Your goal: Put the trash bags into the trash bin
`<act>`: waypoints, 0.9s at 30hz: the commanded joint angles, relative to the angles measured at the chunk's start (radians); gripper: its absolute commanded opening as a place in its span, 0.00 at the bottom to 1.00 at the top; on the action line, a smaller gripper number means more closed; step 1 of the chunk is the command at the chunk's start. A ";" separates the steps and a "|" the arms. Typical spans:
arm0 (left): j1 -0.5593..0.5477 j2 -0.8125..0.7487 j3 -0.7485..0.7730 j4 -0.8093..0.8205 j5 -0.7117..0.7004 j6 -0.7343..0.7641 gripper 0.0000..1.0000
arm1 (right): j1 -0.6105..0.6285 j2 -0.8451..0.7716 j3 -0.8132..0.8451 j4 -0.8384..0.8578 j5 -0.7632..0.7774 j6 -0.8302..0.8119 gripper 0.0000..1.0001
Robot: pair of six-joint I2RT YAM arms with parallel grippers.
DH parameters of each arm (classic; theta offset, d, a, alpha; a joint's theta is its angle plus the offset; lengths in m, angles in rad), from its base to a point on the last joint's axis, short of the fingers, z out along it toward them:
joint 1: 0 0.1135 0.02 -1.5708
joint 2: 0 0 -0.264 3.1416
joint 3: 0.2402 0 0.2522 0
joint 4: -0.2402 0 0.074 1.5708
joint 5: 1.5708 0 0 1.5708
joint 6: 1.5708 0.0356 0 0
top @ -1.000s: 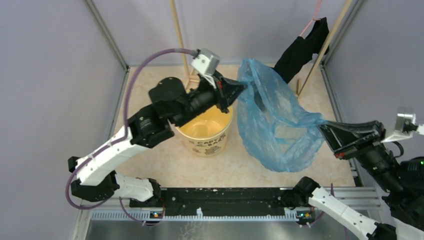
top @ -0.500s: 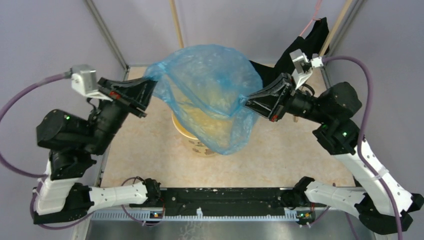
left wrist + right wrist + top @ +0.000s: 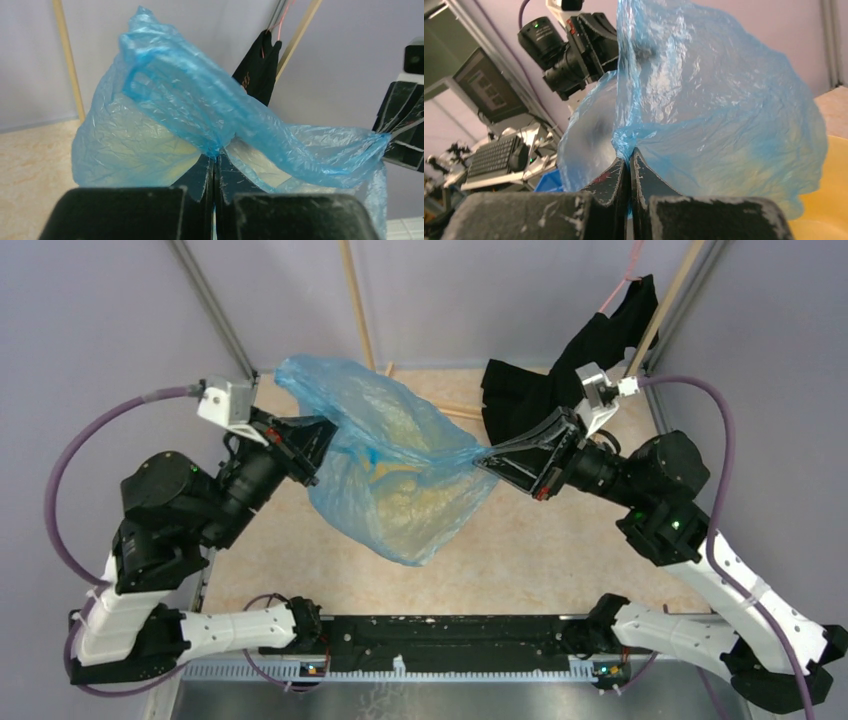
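Note:
The light-blue translucent trash bag (image 3: 400, 475) hangs stretched between my two grippers above the middle of the table. My left gripper (image 3: 328, 433) is shut on the bag's left edge (image 3: 216, 150). My right gripper (image 3: 482, 456) is shut on its right edge (image 3: 626, 147). The yellow trash bin (image 3: 400, 490) shows only as a yellow blur through the film, right under the bag. Its yellow inside also shows at the right edge of the right wrist view (image 3: 824, 200). The bin's lettering is hidden.
A black garment (image 3: 590, 350) hangs from a wooden rack (image 3: 660, 315) at the back right, close behind my right gripper. A wooden pole (image 3: 358, 300) stands at the back. Metal frame posts (image 3: 210, 305) line the table's sides.
Both grippers have come closer together with the bag. The bag now hangs over the bin. The left arm has swung outward.

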 commanded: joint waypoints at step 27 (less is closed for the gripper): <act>0.380 0.309 -0.068 0.014 -0.098 0.053 0.00 | -0.091 0.271 0.169 -0.266 0.291 -0.198 0.00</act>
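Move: About 21 cm ahead of the left hand and 7 cm to its right stands the yellow trash bin, its middle nearly 50 cm below; from the right hand the bin lies some 24 cm ahead, 10 cm to the left and similarly low. The blue bag is already stretched between both closed grippers. The hanging black cloth is roughly 42 cm ahead and 21 cm to the right of the right hand, some 33 cm lower. Carrying the blue bag out towards the yellow bin and down, both hands first ease right about 3 cm, then swing forward together: the left some 15 cm out and 12 cm down, turning counter-clockwise while tipping its fingers down, the right about 13 cm out and 7 cm down, turning some 35 degrees clockwise. Both grippers keep their pinch on the bag. ##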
